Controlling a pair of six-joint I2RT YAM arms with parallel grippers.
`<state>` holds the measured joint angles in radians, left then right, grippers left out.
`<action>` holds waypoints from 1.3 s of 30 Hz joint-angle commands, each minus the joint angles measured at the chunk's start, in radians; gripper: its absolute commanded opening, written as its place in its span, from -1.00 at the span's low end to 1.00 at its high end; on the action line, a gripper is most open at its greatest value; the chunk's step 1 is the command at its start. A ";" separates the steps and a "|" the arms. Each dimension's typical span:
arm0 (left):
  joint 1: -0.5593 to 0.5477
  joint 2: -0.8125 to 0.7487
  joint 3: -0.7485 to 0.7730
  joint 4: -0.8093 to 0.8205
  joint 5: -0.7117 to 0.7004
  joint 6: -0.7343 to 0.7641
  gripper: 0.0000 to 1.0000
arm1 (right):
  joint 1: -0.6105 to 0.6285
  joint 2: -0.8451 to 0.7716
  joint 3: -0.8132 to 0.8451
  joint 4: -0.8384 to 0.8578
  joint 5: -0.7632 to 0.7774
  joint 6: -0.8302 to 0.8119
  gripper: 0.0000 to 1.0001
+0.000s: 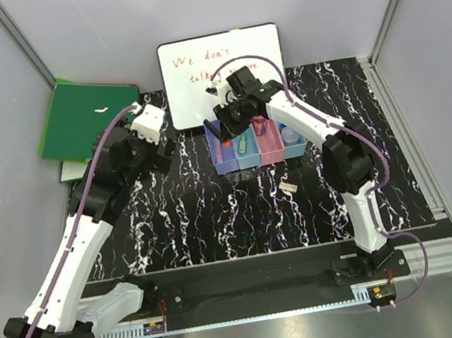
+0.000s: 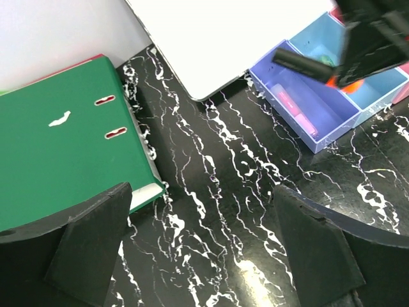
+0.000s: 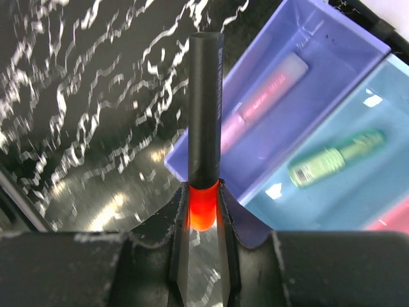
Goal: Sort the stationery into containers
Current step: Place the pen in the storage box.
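My right gripper [image 3: 203,198] is shut on the orange end of an orange highlighter [image 3: 205,109] with a black barrel, above the near-left edge of the purple-blue bin [image 3: 332,57]. It also shows in the top view [image 1: 227,140]. A pink highlighter [image 3: 262,109] lies in that bin. A green highlighter [image 3: 335,157] lies in the light blue bin [image 3: 358,204] beside it. The row of four bins [image 1: 259,160] stands before the whiteboard; a round blue piece [image 1: 290,135] sits in the rightmost bin. My left gripper [image 2: 204,236] is open and empty over bare table, left of the bins [image 1: 166,150].
A green ring binder [image 1: 83,119] lies at the back left and shows in the left wrist view [image 2: 57,147]. A whiteboard [image 1: 222,70] with red writing leans on the back wall. A small white piece [image 1: 289,187] lies on the black marbled table in front of the bins.
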<state>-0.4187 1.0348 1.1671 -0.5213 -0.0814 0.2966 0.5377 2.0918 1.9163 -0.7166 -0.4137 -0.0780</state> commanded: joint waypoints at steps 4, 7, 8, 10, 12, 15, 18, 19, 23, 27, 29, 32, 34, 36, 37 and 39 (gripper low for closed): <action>0.006 -0.024 0.002 0.044 -0.018 0.030 0.98 | 0.036 0.109 0.109 0.103 -0.013 0.225 -1.00; 0.006 -0.025 0.000 0.047 -0.014 0.030 0.98 | 0.036 0.116 0.102 0.115 -0.010 0.233 -1.00; 0.006 -0.025 0.000 0.049 -0.014 0.030 0.98 | 0.036 0.113 0.092 0.117 -0.007 0.219 -1.00; 0.006 -0.030 0.002 0.053 -0.012 0.032 0.98 | 0.033 0.108 0.079 0.118 0.007 0.219 -1.00; 0.006 -0.030 0.005 0.055 -0.009 0.032 0.98 | 0.030 0.105 0.056 0.123 0.012 0.219 -1.00; 0.006 -0.025 0.009 0.055 -0.003 0.039 0.98 | 0.024 0.091 0.024 0.131 0.021 0.231 -1.00; 0.006 -0.019 0.022 0.055 -0.004 0.044 0.98 | 0.022 0.079 -0.011 0.138 0.027 0.253 -1.00; 0.006 -0.018 0.023 0.056 -0.004 0.044 0.98 | 0.024 0.073 -0.019 0.140 0.027 0.257 -1.00; 0.006 -0.015 0.036 0.056 -0.004 0.049 0.98 | 0.024 0.060 -0.053 0.146 0.038 0.296 -1.00; 0.006 -0.019 0.026 0.056 -0.003 0.050 0.98 | 0.019 0.065 -0.042 0.149 0.068 0.300 -1.00; 0.006 -0.024 0.022 0.056 -0.003 0.053 0.98 | 0.016 0.073 -0.037 0.151 0.072 0.313 -1.00; 0.006 -0.028 0.022 0.056 -0.001 0.055 0.98 | 0.016 0.077 -0.030 0.155 0.070 0.311 -1.00; 0.006 -0.032 0.014 0.056 0.000 0.056 0.98 | 0.016 0.082 -0.026 0.155 0.079 0.313 -0.94; 0.006 -0.032 0.014 0.058 -0.001 0.058 0.98 | 0.016 0.085 -0.022 0.155 0.076 0.305 -0.72; 0.006 -0.033 0.011 0.058 -0.001 0.058 0.98 | 0.016 0.085 -0.020 0.157 0.076 0.305 -0.71; 0.006 -0.032 0.013 0.060 -0.003 0.061 0.98 | 0.016 0.088 -0.014 0.157 0.069 0.302 -0.64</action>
<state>-0.4187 1.0271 1.1675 -0.5209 -0.0830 0.3435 0.5602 2.2135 1.8603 -0.5945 -0.3553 0.2192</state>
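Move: Just beyond the right hand, which already holds the pen by its orange end, lies the storage box's purple left compartment, its middle some 5 cm ahead, 2 cm left and 11 cm below. The pink highlighter inside is about 4 cm ahead and 3 cm left, 12 cm down; the green highlighter next door is 5 cm ahead, 5 cm right, equally low. From the left hand the compartment lies roughly 14 cm ahead, 15 cm right and 26 cm below. Lowering the held pen towards the purple compartment, the right hand slants left and down about 3 cm each, pauses briefly, then sinks nearly 4 cm more while easing back right a little, and stays there over the compartment's near part. Its wrist tips down and turns clockwise, some 10–15 degrees each, fingers still shut on the orange end. ##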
